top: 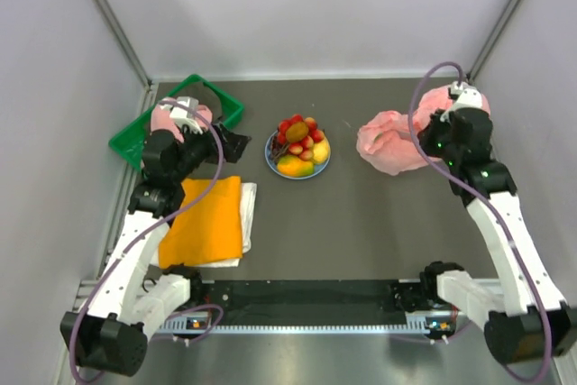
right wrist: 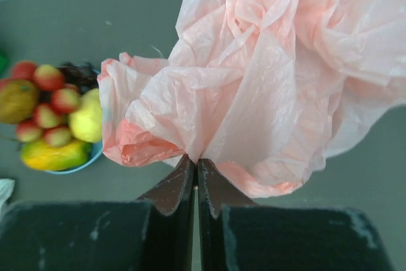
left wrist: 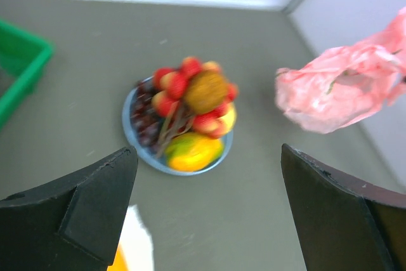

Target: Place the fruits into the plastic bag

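Note:
The fruits point(top: 298, 144) are piled on a light blue plate point(top: 271, 159) at the table's middle: red ones, a brown kiwi point(left wrist: 205, 91), dark grapes point(left wrist: 144, 117), a lemon point(left wrist: 227, 118) and an orange-yellow mango point(left wrist: 190, 150). They also show in the right wrist view point(right wrist: 51, 118). My left gripper point(left wrist: 208, 152) is open wide and empty, hovering just left of the plate point(top: 240, 143). The crinkly pink plastic bag point(top: 392, 142) hangs bunched in the air to the right of the plate. My right gripper point(right wrist: 195, 158) is shut on a fold of the bag point(right wrist: 273, 74), at its right side point(top: 425, 139).
A green tray point(top: 135, 135) stands at the back left with something pink point(top: 162, 118) in it, partly under my left arm. A folded orange cloth point(top: 203, 221) lies on a white cloth point(top: 249, 209) at the near left. Walls close the back and both sides.

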`<move>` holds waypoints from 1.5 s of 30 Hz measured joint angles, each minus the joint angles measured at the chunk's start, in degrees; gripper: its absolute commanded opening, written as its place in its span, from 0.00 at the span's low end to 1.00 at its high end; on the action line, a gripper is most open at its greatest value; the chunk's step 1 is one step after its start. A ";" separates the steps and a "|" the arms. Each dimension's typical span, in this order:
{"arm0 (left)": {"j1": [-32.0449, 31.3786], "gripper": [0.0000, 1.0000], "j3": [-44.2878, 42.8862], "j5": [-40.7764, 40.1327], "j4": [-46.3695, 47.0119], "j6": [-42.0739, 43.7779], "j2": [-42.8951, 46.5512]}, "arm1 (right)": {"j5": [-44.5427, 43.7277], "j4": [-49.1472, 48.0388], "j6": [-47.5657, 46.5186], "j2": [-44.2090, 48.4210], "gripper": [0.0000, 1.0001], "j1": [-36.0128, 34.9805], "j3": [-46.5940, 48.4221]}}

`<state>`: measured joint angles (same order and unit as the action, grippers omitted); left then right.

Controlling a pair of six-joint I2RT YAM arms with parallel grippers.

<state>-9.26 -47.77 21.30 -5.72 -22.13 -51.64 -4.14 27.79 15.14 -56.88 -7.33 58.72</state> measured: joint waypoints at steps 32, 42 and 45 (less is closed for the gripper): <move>-20.96 0.99 15.93 17.86 62.31 -28.09 -17.84 | 41.46 1.11 11.13 10.01 0.00 0.02 7.06; -24.98 0.99 16.02 19.23 77.22 -36.61 -26.23 | 43.36 -0.55 13.68 9.94 0.00 0.02 6.91; -26.38 0.98 15.52 19.41 78.05 -39.60 -29.07 | 42.53 -1.18 14.12 9.77 0.00 0.02 6.56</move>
<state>-35.64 -32.25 40.71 72.34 -61.73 -80.71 38.39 26.61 29.26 -47.11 -7.31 65.28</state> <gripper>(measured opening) 0.989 0.008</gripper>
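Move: My left hand, open and empty, is going for the pink bag, about 47 cm to its right, 9 cm ahead and roughly 6 cm lower. From that hand the fruit bowl is some 15 cm ahead, 14 cm right and 18 cm below, and the orange cloth 12 cm back, 12 cm left and 22 cm down. My right hand holds the bag, its middle about 8 cm ahead, 2 cm left and 5 cm below; from there the bowl lies 14 cm ahead, 35 cm left, 15 cm down. With my right hand I keep the bag pinched in shut fingers and carry it up, left and back, some 11 cm each way, turning counter-clockwise and easing almost to a stop. My open left hand comes to meet it, about 20 cm right and 10 cm back at nearly level height, swinging and rolling clockwise until its fingers point right and bracket the bag's loose lower edge. ##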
